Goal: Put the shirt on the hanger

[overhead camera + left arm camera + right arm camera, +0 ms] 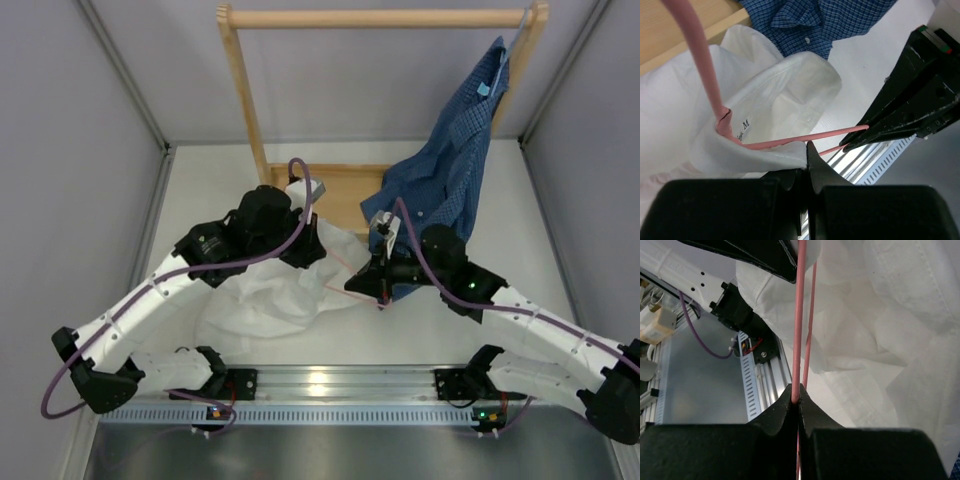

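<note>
The white shirt (265, 295) lies bunched on the table left of centre. The pink hanger (790, 140) runs into its collar opening (785, 95), past the size label, with one end rising at the upper left. My left gripper (809, 150) is shut on the shirt's collar edge, right beside the hanger wire. My right gripper (799, 392) is shut on the hanger's thin wire (801, 315), with a second wire running just beside it. In the top view the two grippers (310, 248) (372, 282) stand close together over the shirt's right edge.
A dark blue checked shirt (450, 170) hangs from a wooden rack (380, 18) at the back right and drapes onto the rack's base (340, 190). A metal rail (330, 385) runs along the near edge. Grey walls enclose both sides.
</note>
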Robot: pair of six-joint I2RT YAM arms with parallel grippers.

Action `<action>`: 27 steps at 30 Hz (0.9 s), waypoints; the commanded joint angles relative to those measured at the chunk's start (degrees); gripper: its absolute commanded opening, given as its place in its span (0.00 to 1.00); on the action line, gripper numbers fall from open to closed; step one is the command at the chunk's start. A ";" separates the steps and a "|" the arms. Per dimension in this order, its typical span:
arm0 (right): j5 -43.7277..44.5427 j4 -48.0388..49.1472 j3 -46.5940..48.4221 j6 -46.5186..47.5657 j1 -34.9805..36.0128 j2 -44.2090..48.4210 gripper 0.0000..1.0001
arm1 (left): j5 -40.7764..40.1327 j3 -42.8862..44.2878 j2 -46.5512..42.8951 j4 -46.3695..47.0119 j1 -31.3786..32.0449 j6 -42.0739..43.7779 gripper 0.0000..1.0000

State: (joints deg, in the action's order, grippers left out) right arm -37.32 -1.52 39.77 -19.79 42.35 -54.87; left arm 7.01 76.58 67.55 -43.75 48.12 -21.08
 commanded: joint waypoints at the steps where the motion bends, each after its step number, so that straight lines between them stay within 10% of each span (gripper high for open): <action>1: 6.11 11.96 3.57 3.01 4.84 -0.50 0.00 | -9.95 4.45 -0.84 -4.32 1.01 -2.02 0.00; 10: 10.60 26.48 -5.05 -0.42 6.61 2.05 0.00 | -29.06 8.23 -3.04 -13.72 1.01 -5.29 0.00; 27: 18.60 30.61 -1.80 -1.92 12.49 -6.91 0.00 | -11.06 14.65 -1.28 -14.35 5.67 3.41 0.00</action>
State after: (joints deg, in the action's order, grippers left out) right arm -22.02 21.65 34.26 -21.28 53.41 -61.43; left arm -8.93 88.68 67.92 -58.41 53.17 -20.23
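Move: The left hand holds the edge of the white shirt's collar; the hanger's neck, hook standing up through the collar, is about 5 cm ahead and 5 cm to its left, roughly level. The right hand holds the near end of the hanger; the collar opening lies some 17 cm to its left, 7 cm ahead and about 4 cm higher. The rack base is roughly 18 cm ahead of the left hand, 4 cm to its right and 25 cm below. Still pinching the hanger's end, the right hand feeds it about 5 cm to the left into the shirt, rising a little on the way and sinking again. The left hand, keeping its pinch on the collar edge, swings some 7 cm left and slightly forward with about 20 degrees of counter-clockwise turn, then comes halfway back right, draws back, turns partly back and ends about 3.5 cm higher. ##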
